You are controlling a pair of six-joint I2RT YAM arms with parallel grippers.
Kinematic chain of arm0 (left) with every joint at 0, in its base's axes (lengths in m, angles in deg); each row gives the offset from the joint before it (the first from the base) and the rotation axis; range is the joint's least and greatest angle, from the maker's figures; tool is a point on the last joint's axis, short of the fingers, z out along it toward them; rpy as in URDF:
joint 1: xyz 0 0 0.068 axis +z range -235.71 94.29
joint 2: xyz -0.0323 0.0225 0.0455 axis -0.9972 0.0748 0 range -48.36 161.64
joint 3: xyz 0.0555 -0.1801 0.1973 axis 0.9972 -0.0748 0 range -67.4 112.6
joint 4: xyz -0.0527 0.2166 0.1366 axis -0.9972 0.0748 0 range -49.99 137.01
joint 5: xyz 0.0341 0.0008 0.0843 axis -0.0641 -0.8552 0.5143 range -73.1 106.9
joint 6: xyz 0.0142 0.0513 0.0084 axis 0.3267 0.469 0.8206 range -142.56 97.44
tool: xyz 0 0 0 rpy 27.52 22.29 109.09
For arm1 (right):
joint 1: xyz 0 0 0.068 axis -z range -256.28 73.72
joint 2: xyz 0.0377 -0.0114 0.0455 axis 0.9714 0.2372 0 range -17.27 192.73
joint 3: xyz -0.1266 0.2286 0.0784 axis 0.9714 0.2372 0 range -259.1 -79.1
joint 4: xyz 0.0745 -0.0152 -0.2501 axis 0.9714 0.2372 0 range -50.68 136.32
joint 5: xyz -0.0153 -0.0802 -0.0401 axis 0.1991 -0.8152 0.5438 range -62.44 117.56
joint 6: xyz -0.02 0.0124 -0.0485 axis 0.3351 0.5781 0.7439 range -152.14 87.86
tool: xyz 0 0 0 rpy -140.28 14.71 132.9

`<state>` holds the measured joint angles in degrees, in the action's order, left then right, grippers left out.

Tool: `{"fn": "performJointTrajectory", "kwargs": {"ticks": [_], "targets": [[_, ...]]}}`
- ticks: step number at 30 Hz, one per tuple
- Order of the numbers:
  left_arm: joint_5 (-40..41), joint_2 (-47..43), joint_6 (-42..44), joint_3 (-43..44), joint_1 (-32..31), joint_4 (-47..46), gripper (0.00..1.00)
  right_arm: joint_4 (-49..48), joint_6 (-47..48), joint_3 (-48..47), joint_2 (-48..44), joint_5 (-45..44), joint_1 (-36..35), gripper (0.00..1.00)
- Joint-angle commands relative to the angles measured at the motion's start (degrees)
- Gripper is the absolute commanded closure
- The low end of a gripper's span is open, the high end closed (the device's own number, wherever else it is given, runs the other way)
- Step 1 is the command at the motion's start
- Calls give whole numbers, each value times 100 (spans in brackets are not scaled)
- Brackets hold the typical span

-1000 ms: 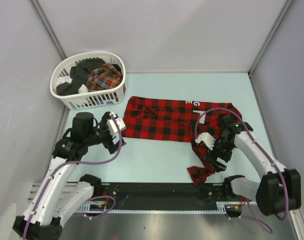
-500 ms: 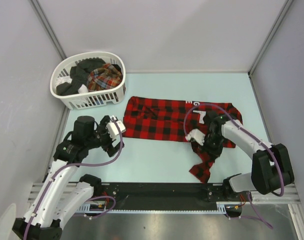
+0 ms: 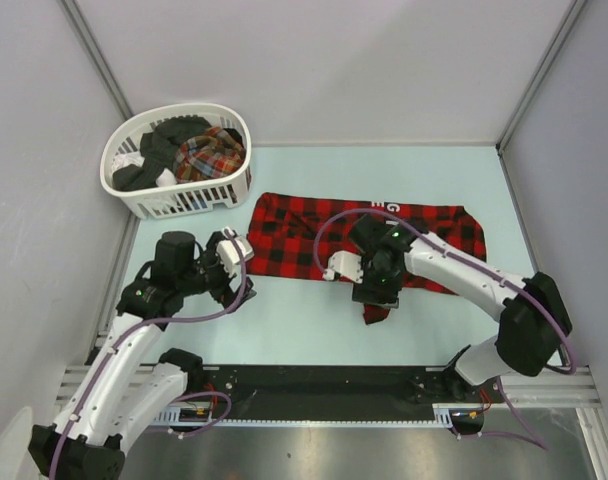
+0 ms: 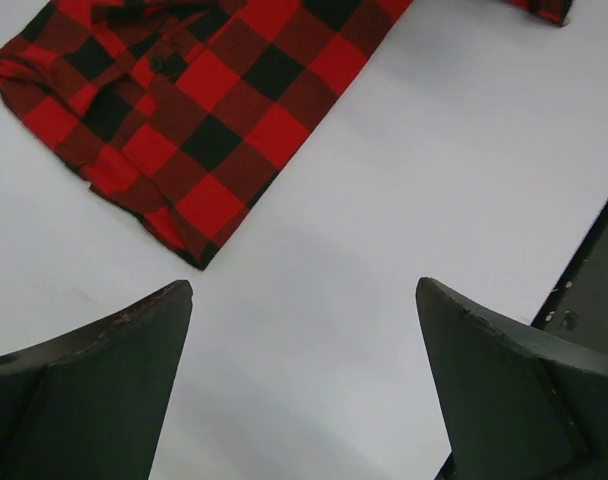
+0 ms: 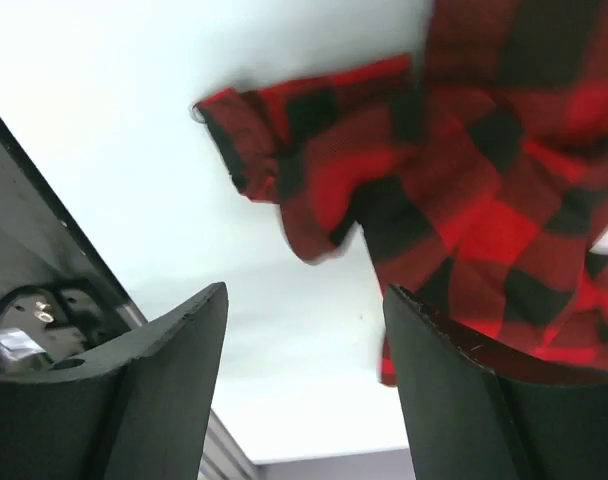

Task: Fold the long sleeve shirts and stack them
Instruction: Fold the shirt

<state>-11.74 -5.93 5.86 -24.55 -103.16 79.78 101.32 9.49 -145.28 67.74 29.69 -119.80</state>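
Observation:
A red-and-black checked long sleeve shirt [image 3: 314,235] lies spread across the table's middle, and its lower left corner [image 4: 199,130] shows in the left wrist view. Its sleeve end [image 3: 374,312] pokes out below the body. My right gripper [image 3: 372,296] hovers just above that sleeve end, open, with nothing between its fingers [image 5: 304,300]; the sleeve's cuff [image 5: 284,150] lies blurred ahead of the jaws. My left gripper [image 3: 242,275] stands open over bare table [image 4: 304,300], just short of the shirt's left corner. A finer plaid shirt [image 3: 209,155] sits in the basket.
The white slatted basket [image 3: 174,205] stands at the back left, holding dark clothes [image 3: 159,150] too. Grey walls close in the table at the left, back and right. A black rail [image 3: 314,385] runs along the near edge.
My right gripper swept left from the near right, drawing the sleeve in toward the shirt's middle, then opened and let it go. The left arm barely shifted.

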Motion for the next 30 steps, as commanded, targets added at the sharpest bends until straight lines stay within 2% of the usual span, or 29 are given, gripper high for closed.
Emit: {"fn": "performJointTrajectory", "kwargs": {"ticks": [1, 2, 3, 4, 6, 7, 10, 11, 13, 16, 21, 25, 30], "targets": [[-906, 106, 66, 13, -212, -294, 4, -12, -25, 69, -888, 944, 1265, 31], [-810, 177, 276, 30, -450, -338, 6, -64, 55, 165, -1160, 1208, 1938, 31], [-627, 308, 443, 74, -765, -399, 7, -126, 126, 253, -1241, 1524, 2214, 32], [-112, 588, 619, 196, -1534, -426, 9, -170, 161, 411, -1285, 1614, 2435, 34], [322, 975, 1181, 346, -2259, -627, 11, -232, 214, 465, -1181, 2147, 3188, 37], [751, 1177, 1348, 547, -2906, -724, 12, -258, 214, 439, -1076, 2360, 3436, 38], [1307, 2389, 1902, 1100, -3945, -1155, 19, -302, -4, 316, -470, 3055, 4070, 44], [1387, 3010, 2034, 1251, -4141, -1234, 22, -398, -206, 237, -311, 3204, 4167, 47], [1397, 3690, 2027, 1750, -4571, -1445, 28, -512, -400, 184, 155, 3600, 4457, 51], [1160, 4772, 1668, 2392, -4889, -1603, 35, -759, -752, 43, 612, 4013, 4686, 54], [852, 6116, 1087, 3141, -5057, -1691, 39, -847, -972, -2, 903, 4313, 4783, 57], [974, 6741, 455, 3589, -5057, -1823, 41, -1092, -1104, 218, 1113, 4304, 4827, 57], [1220, 7173, 120, 3669, -5057, -1719, 46, -1304, -1280, 254, 1614, 4076, 4933, 57]]}}
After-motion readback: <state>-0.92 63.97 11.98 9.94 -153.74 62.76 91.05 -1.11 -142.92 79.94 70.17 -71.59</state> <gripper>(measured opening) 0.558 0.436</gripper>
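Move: The sleeve cuff is the mark for my left hand: some 29 cm to its right, about 5 cm back and 16 cm lower; the shirt's near-left corner is about 7 cm ahead, 2 cm to the right. From my right hand the cuff is roughly 3 cm back, 2 cm left and 8 cm below. That hand goes for the sleeve's upper end, about 7 cm ahead and 8 cm right, 7 cm below; the white print is some 16 cm ahead and 4 cm right. I sweep my left hand about 30 cm right, sinking some 14 cm and drifting back, turning it clockwise and half closing its fingers as it comes down to the sleeve cuff. My right hand clears the way: it rises while swinging right from the cuff, then goes forward and dips over the sleeve's upper end, turning some 50 degrees clockwise and narrowing its still open fingers. ##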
